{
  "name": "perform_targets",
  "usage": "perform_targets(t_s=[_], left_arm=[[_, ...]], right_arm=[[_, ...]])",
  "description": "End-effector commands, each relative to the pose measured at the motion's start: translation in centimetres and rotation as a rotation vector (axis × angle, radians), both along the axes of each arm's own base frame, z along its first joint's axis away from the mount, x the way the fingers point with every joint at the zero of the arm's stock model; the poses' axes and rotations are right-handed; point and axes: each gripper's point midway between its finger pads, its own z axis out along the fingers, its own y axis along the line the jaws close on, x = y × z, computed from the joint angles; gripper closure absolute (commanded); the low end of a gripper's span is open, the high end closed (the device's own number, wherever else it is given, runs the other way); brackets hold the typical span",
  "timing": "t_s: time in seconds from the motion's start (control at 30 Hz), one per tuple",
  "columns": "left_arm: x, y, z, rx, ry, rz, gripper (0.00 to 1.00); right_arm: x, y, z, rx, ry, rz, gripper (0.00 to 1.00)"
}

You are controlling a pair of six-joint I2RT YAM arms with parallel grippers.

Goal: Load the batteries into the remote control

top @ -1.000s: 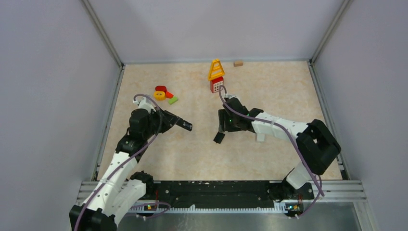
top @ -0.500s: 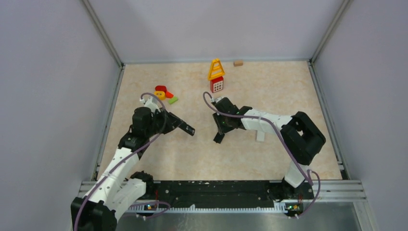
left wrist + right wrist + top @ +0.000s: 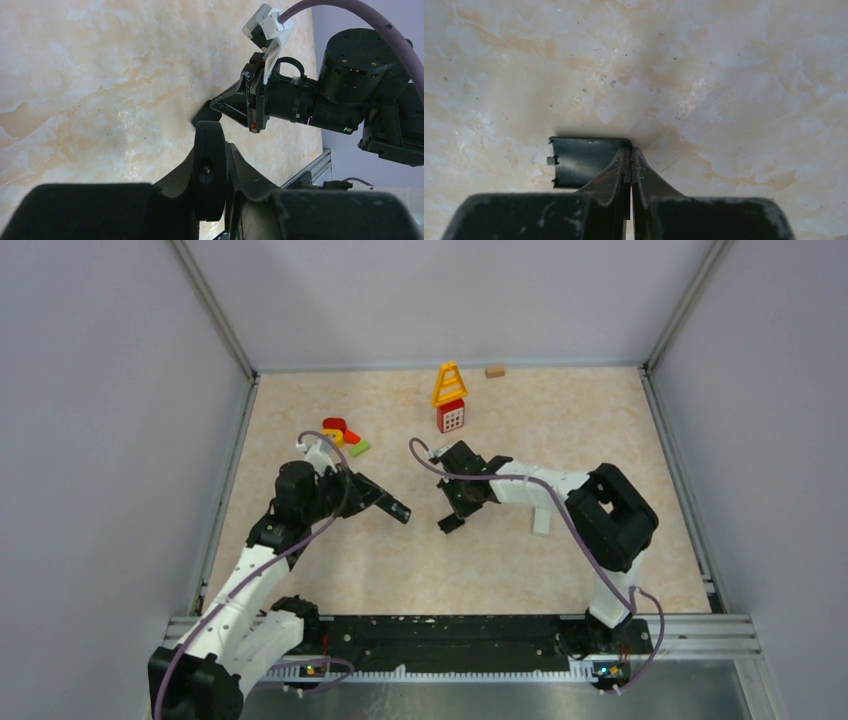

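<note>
A slim black remote control (image 3: 392, 506) is held off the table in my left gripper (image 3: 364, 493), which is shut on it. The left wrist view shows the remote (image 3: 210, 170) end-on between the fingers. A flat black battery cover (image 3: 579, 160) lies on the table. My right gripper (image 3: 630, 149) is shut with its tips at the cover's right corner, and nothing shows between them. From above, that gripper (image 3: 458, 512) sits just over the cover (image 3: 451, 525), right of the remote's tip. The batteries are out of view.
A yellow ladder-shaped toy (image 3: 449, 385) and a red-white block (image 3: 451, 416) stand at the back. Red, yellow and green pieces (image 3: 340, 435) lie back left, a tan block (image 3: 495, 371) by the rear wall, and a small white piece (image 3: 541, 521) under the right forearm.
The right gripper has closed from open and its arm has drawn in leftward over the cover. The left gripper with the remote has edged slightly right. The cover has turned and shifted slightly left.
</note>
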Motion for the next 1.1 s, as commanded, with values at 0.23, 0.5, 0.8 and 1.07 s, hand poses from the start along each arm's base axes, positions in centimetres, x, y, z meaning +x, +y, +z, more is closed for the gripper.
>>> perform_targets(t_s=[0.23, 0.5, 0.8, 1.07], left_arm=[[1.9, -1.6, -1.3, -0.184, 0.028, 0.088, 1.0], [2.8, -6.1, -4.8, -0.235, 0.094, 0.161, 1.0], [3.5, -9.5, -9.4, -0.221, 0.178, 0.239, 1.0], [1.9, -7.9, -12.7, -0.152, 0.265, 0.362, 0.92]], right_arm=[[3.4, -5.5, 4.2, 0.036, -0.122, -0.502, 1.0], [3.2, -8.1, 5.3, 0.127, -0.154, -0.65, 1.0], [2.4, -8.5, 6.1, 0.205, -0.133, -0.65, 1.0], [1.8, -8.3, 7.4, 0.281, -0.116, -0.635, 1.0]])
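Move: The left hand holds the black remote high, and the battery cover it is being brought to lies about 16 cm to its right, 1 cm ahead and 15 cm below. From the right hand, already pinching that cover, its middle is roughly 3 cm left and 2 cm back at the same height; the open battery compartment is some 15 cm left, 1 cm back and 12 cm above; the white remote lies about 20 cm right and 1 cm back, level in height. Keeping its grip on the cover's edge, the right hand lifts it off the table, carrying it about 9 cm to the right, slightly forward at first, and some 5 cm up while turning roughly 35 degrees clockwise, so that the cover swings towards the line of the black remote. The left hand keeps hold of the black remote and brings it down about 11 cm and some 9 cm to the right, following towards the cover and tipping about 15 degrees further down, with neither gripper opening. ##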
